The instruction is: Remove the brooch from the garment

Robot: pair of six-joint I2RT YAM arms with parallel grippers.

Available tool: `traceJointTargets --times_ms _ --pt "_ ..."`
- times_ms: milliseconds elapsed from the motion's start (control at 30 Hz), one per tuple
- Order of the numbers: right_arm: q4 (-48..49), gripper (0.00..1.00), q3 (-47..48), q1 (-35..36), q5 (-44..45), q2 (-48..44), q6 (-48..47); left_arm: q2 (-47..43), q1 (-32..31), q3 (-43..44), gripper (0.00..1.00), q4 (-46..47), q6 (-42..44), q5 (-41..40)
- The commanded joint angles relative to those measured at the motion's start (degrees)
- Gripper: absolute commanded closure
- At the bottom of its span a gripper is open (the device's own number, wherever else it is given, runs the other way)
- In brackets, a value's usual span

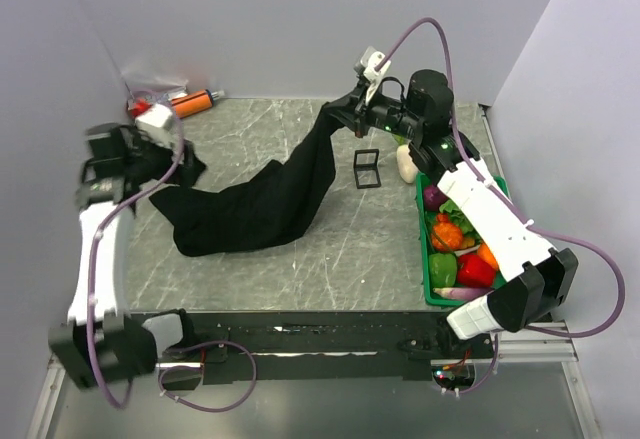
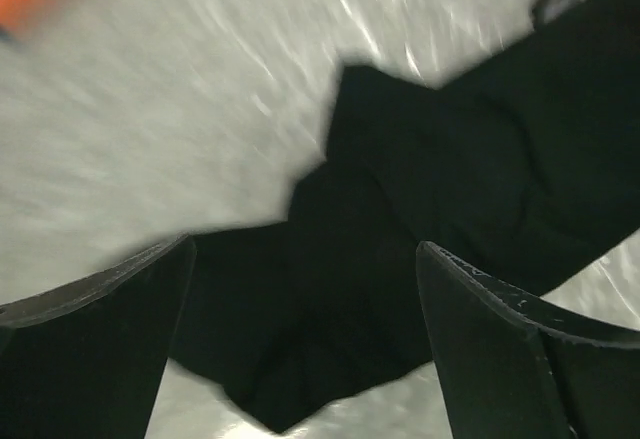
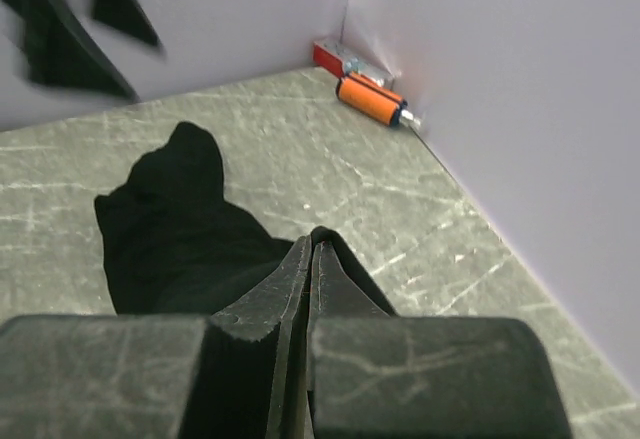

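The garment [image 1: 260, 204] is a black cloth stretched across the table, its print hidden. Its far right end is lifted off the table, pinched in my shut right gripper [image 1: 337, 114]. In the right wrist view the fingertips [image 3: 312, 249] close on a fold of the garment [image 3: 170, 229]. My left gripper [image 1: 175, 164] stands open at the cloth's left end. From the left wrist, the wide-apart fingers [image 2: 90, 359] frame a loose corner of the garment [image 2: 430, 189] lying on the table, with nothing held. The brooch is out of view.
A small black cube frame [image 1: 367, 169] stands right of the cloth. A green basket [image 1: 424, 259] of vegetables sits at the right edge, a white object [image 1: 407, 164] behind it. An orange tube [image 1: 195, 102] and a red box [image 3: 335, 56] lie in the far left corner.
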Motion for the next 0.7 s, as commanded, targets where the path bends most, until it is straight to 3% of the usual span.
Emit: traceJointTargets --times_ms 0,133,267,567,667 --pt "1.1 1.00 4.0 1.1 -1.6 -0.3 -2.0 11.1 -2.2 -4.3 0.03 4.9 -5.3 -3.0" --pt "-0.2 1.00 1.2 1.4 -1.7 -2.0 -3.7 24.2 -2.2 0.7 0.09 7.6 -5.6 -7.3" --pt "-2.1 1.00 0.0 1.5 -1.8 -3.2 -5.1 35.3 -2.2 8.8 0.23 0.5 1.0 -10.7" --pt "-4.2 1.00 0.1 1.5 -0.8 -2.5 -6.2 42.5 -2.1 7.6 0.22 -1.8 14.2 -19.7" --pt "-4.8 1.00 1.0 1.5 -1.0 -1.4 -6.5 45.9 -2.1 9.1 0.30 -2.4 13.6 -21.0"
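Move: The garment's left end lies on the table about 5 cm ahead of the left hand, some 6 cm to its left and 24 below. The orange bottle is about 30 cm ahead, 6 left and 22 below. From the right hand, which still pinches the raised other end, that left end is level ahead, about 46 cm left and 38 below. The brooch can't be made out. The left hand plunges some 23 cm onto the garment's left end, tipping down about 35 degrees, jaws narrowing slightly. ##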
